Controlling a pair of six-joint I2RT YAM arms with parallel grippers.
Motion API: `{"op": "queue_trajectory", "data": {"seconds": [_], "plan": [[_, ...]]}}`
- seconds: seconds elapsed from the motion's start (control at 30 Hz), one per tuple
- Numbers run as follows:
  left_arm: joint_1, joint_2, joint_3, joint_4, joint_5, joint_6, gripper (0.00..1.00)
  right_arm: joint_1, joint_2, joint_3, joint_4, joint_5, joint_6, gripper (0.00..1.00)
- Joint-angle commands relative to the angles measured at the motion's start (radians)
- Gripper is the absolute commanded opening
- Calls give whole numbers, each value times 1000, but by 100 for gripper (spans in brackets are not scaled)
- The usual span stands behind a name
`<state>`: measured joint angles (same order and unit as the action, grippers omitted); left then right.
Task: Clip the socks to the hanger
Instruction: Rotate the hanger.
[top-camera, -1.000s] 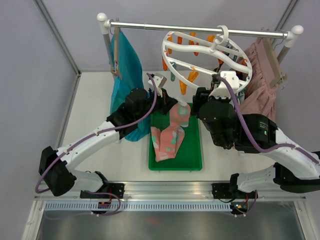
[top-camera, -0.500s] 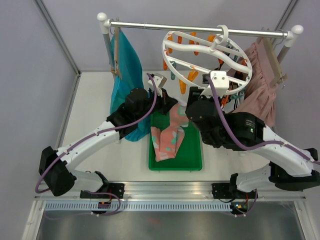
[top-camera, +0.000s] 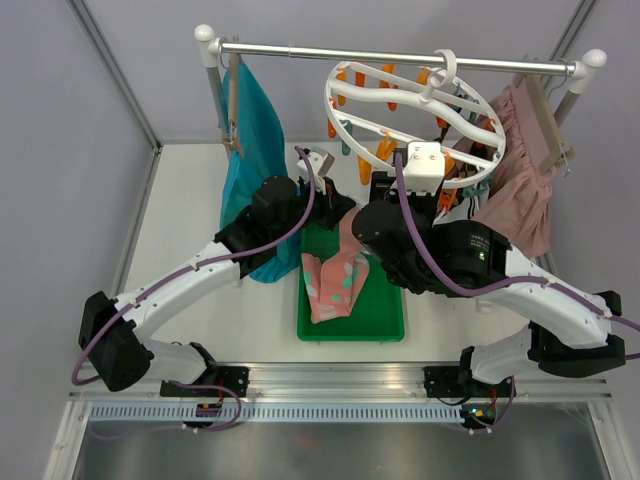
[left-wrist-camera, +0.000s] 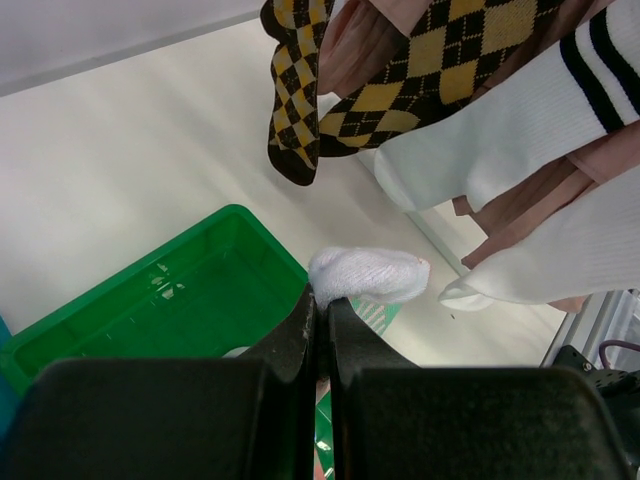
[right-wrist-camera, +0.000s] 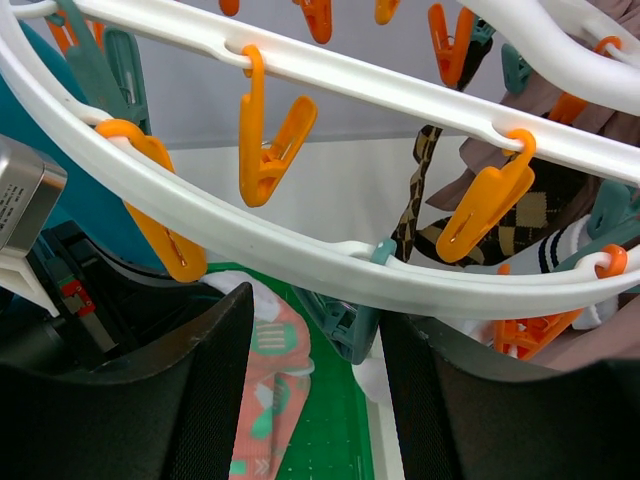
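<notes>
The hanger (top-camera: 400, 105), a round white ring with orange and teal clips, hangs from the rail. My left gripper (top-camera: 338, 205) (left-wrist-camera: 322, 300) is shut on a pink sock (top-camera: 340, 275) just behind its white toe (left-wrist-camera: 370, 275). The rest of that sock drapes into the green tray (top-camera: 385, 325). My right gripper (top-camera: 385, 182) (right-wrist-camera: 315, 385) is open just under the ring (right-wrist-camera: 300, 250), its fingers on either side of a teal clip (right-wrist-camera: 345, 325) without touching it. An argyle sock (left-wrist-camera: 440, 70) and a white striped sock (left-wrist-camera: 520, 120) hang clipped to the hanger.
A teal garment (top-camera: 255, 130) hangs at the left of the rail (top-camera: 300, 52) and a dusty-pink skirt (top-camera: 525, 190) at the right. Orange clips (right-wrist-camera: 270, 150) dangle close above my right fingers. Grey walls enclose the table.
My right arm has shifted only slightly, its open gripper under the hanger ring around the teal clip. The left arm and its sock have stayed put.
</notes>
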<state>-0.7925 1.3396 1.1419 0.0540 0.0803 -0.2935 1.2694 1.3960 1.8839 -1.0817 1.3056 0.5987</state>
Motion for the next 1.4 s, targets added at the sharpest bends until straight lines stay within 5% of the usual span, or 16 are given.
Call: {"op": "queue_trajectory", "data": {"seconds": [0.0, 0.4, 0.83, 1.37], "plan": [[-2, 6, 38, 23, 4, 10, 2, -2, -3, 37, -29, 58, 13, 60], [-2, 9, 39, 26, 15, 2, 2, -4, -15, 6, -64, 81, 59, 44], [-11, -46, -13, 98, 73, -47, 2, -2, -78, -100, 6, 81, 61, 0], [-143, -109, -60, 172, 35, -12, 2, -2, -176, -325, 363, 38, -66, 0]]}}
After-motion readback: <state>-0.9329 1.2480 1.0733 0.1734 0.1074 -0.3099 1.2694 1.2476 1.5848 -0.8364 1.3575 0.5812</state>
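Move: The right hand's open fingers already straddle the teal clip on the hanger's near rim, which sits about 1 cm right of centre, level in depth and height. On the rim, one orange clip is some 7 cm left and 3 cm farther out from this hand, another about 9 cm right and 2 cm out. From the left hand, still holding the pink sock, the teal clip is about 11 cm right, 4 cm back and 12 cm higher. Right fingers pinch the teal clip and draw down about 3 cm; left hand brings the sock back about 6 cm. ##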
